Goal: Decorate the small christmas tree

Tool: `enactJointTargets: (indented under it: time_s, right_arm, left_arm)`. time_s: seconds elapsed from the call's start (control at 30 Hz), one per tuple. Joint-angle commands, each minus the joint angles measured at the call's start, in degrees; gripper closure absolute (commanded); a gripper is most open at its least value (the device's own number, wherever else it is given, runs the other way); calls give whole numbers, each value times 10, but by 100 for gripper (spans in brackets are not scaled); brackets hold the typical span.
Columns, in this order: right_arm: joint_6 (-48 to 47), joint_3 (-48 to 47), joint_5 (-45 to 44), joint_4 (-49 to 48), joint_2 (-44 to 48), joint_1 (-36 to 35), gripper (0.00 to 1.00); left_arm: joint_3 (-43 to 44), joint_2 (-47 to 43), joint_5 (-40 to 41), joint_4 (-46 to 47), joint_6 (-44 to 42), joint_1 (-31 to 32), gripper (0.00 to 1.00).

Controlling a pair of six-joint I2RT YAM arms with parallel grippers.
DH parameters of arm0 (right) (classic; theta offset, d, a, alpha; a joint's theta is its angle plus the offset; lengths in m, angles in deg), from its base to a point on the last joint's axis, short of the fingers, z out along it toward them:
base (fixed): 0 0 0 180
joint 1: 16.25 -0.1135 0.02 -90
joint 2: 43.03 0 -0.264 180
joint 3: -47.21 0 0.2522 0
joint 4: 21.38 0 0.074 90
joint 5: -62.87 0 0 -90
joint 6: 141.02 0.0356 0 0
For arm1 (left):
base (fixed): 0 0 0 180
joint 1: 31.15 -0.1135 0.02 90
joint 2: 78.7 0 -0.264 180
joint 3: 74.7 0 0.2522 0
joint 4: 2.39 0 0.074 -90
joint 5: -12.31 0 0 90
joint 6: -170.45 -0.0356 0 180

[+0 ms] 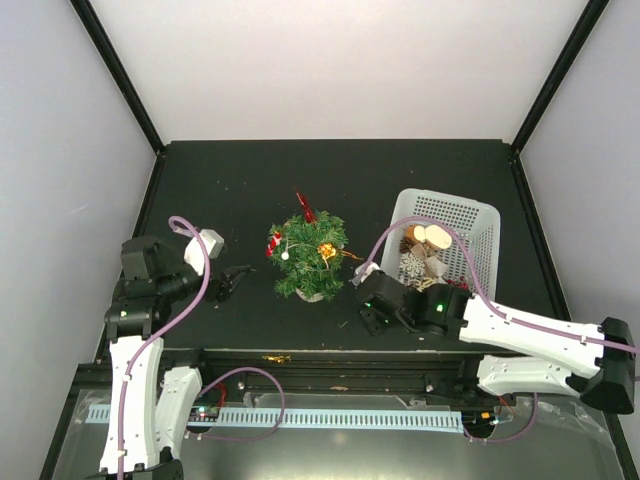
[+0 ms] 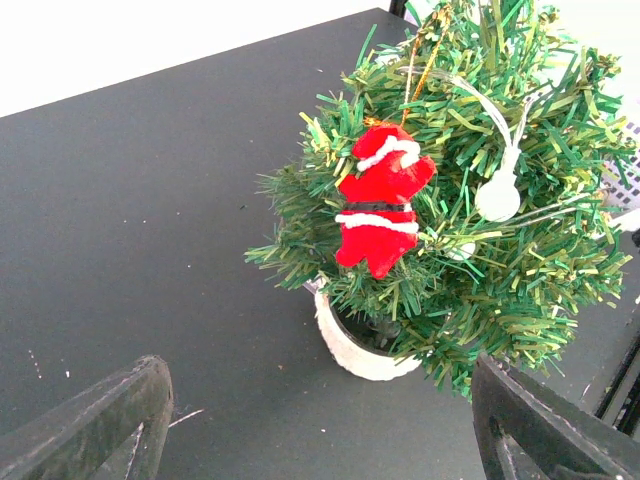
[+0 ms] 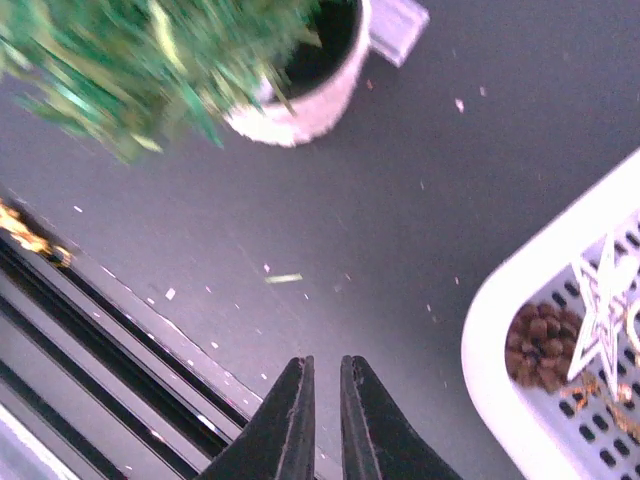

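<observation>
The small christmas tree [image 1: 310, 255] stands mid-table in its white base [image 2: 360, 350]. On it hang a red Santa ornament [image 2: 380, 200], a white ball [image 2: 497, 198] and a gold piece [image 1: 326, 250]. My left gripper [image 1: 235, 280] is just left of the tree, open wide and empty, its dark fingers [image 2: 110, 420] framing the base from a short distance. My right gripper [image 1: 366, 320] hovers low between the tree and the basket. In the right wrist view its jaws [image 3: 325, 365] are almost together with nothing between them, and the tree [image 3: 150, 60] is blurred at upper left.
A white mesh basket [image 1: 480, 215] of ornaments sits right of the tree, holding a pine cone [image 3: 540, 345] and a white star [image 3: 600, 320]. A gold scrap [image 1: 275, 357] lies at the table's front rail. White walls border the tabletop.
</observation>
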Motion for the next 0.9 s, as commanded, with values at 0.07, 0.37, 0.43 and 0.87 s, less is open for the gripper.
enactJointTargets:
  time_s: [0.07,0.37,0.43,0.87]
  right_arm:
    - [59,20,-33,-7,24,46,89]
    - [32,-1,98,-68,-41,355,74]
    - [36,-15,116,-76,-90,410,73]
    - [116,66,60,-125,-140,531,49]
  left_arm:
    - [8,6,-17,6,-10,-7,18]
    - [12,13,-14,7,-8,-6,18]
    - [15,19,-14,4,-8,-6,18]
    - [35,74,-23,5,-2,-5,18]
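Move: The ornaments lie heaped in the basket; the middle of the heap is roughly 17 cm ahead of my empty right hand, 18 cm to its right and 14 cm below. The white plush ornament is some 11 cm farther out than the heap, the red berries about 9 cm right of it and 3 cm nearer. The tree stands about 11 cm ahead of my right hand and 18 cm to its left. From my left hand, the heap is some 55 cm right, 9 cm ahead and well below. Leaving the tree side with my right hand empty, I dip slightly, then swing right and forward, about 18 cm and 16 cm, over to the ornaments in the basket, sinking some 8 cm, mostly late on. Meanwhile I turn the wrist clockwise by over 50 degrees, tip the fingers more steeply down and open them from almost shut to about half. ##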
